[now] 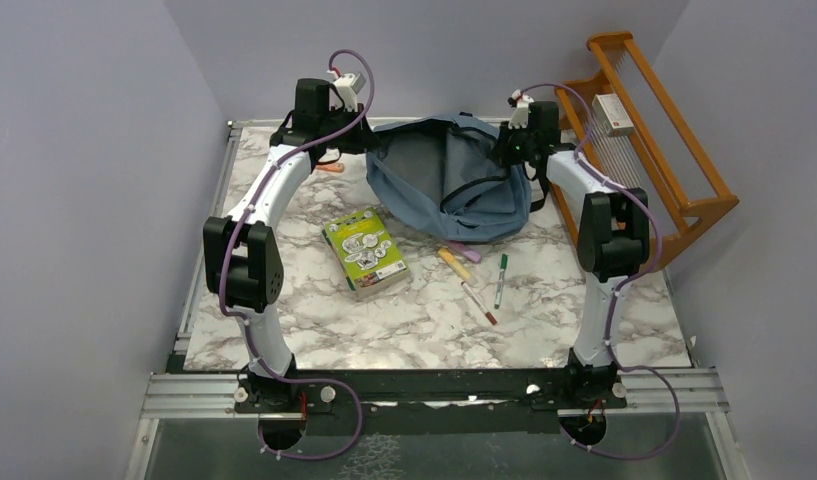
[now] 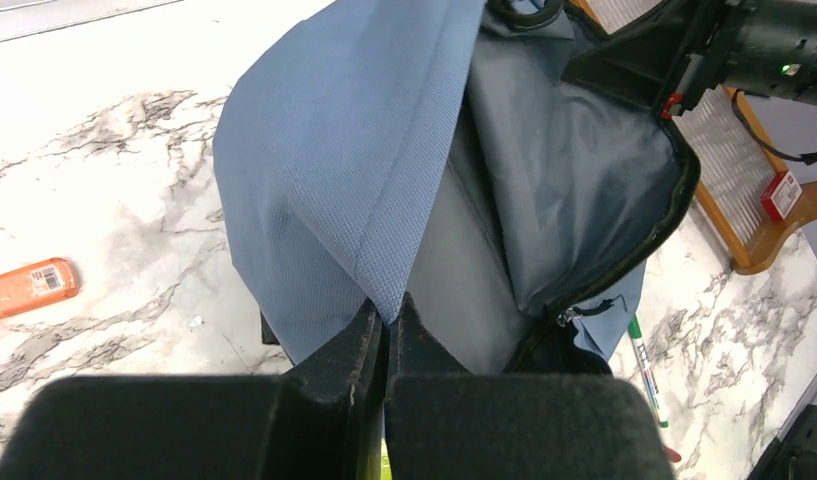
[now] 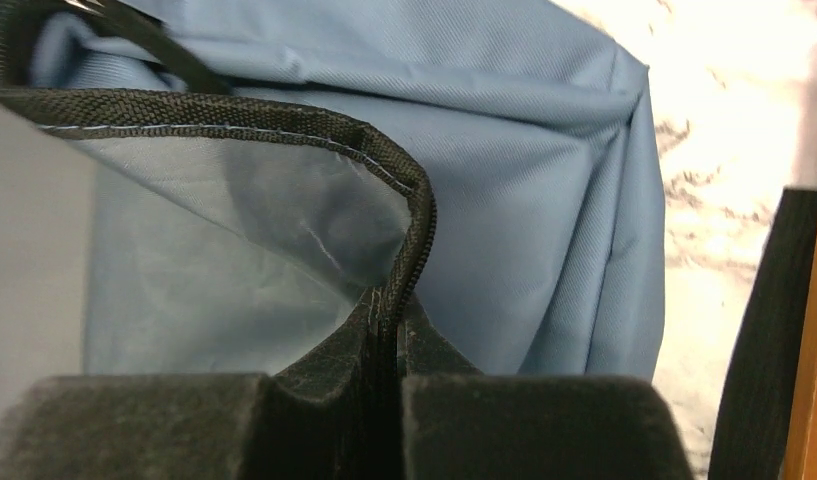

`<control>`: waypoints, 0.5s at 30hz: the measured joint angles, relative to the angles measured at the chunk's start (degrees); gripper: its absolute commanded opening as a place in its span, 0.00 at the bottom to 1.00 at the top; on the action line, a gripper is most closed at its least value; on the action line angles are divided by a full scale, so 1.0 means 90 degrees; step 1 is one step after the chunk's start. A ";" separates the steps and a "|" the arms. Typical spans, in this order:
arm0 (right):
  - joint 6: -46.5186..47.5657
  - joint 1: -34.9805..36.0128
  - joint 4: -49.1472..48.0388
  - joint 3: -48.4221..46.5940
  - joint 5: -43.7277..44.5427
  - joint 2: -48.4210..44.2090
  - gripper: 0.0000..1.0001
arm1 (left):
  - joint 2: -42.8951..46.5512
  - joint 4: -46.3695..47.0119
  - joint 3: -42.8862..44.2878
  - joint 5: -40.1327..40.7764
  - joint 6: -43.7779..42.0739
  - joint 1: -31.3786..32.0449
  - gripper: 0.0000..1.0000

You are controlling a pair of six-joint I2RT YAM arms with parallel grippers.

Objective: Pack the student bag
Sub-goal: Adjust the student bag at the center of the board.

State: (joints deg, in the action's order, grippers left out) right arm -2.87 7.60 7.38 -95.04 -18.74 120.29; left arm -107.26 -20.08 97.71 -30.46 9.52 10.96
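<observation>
The slate-blue student bag (image 1: 454, 185) lies at the back middle of the marble table, its mouth held wide and the grey lining (image 2: 574, 170) showing. On the bag's left edge my left gripper (image 1: 369, 143) is shut on a fold of the blue fabric (image 2: 389, 300). At the bag's right rim my right gripper (image 1: 504, 150) is shut on the black zipper edge (image 3: 394, 300). In front of the bag lie a green book (image 1: 364, 253), a yellow marker (image 1: 454, 264), a red-tipped marker (image 1: 478, 303) and a green marker (image 1: 501, 280).
An orange flat object (image 2: 29, 287) lies on the table left of the bag. A wooden rack (image 1: 649, 140) stands at the back right, close behind my right arm. A purple thing (image 1: 464, 252) peeks out under the bag's front.
</observation>
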 measured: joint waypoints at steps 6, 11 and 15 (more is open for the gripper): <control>-0.0223 0.0007 -0.0007 0.0289 0.0707 0.0090 0.40 | 0.0002 -0.0039 0.0000 0.0000 -0.0039 0.0002 0.00; -0.0236 0.0007 -0.0085 0.0403 0.0928 0.0063 0.53 | 0.0002 -0.0080 0.0000 -0.0027 -0.0036 0.0002 0.00; -0.0170 0.0007 -0.0180 0.0617 0.0804 -0.0124 0.56 | 0.0000 -0.0238 0.0146 -0.0124 -0.0039 0.0007 0.00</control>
State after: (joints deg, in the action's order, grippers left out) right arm -4.40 7.66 5.76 -89.49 -11.51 119.17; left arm -107.26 -22.22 99.02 -31.57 9.17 11.03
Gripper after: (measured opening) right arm 0.540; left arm 0.011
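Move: The right hand still pinches the black-trimmed rim of the student bag. The bag's middle lies about 10 cm to its left, 5 cm back and 6 cm below; the purple marker is 18 cm back and 6 cm left, about 12 cm down. For the left hand, holding the opposite edge, the bag's middle is some 17 cm right, level fore and aft, and 17 cm below. The book stack sits about 15 cm back, straight left-right, 21 cm below it. Downward about 3 cm and roughly 2 cm to its right, the right hand eases the pinched bag rim lower, swings slightly clockwise, and opens its fingers about halfway, letting go of the black trim. It then starts to rise and draw back a touch, while the left hand stays put and keeps its pinch on the bag's left edge. ##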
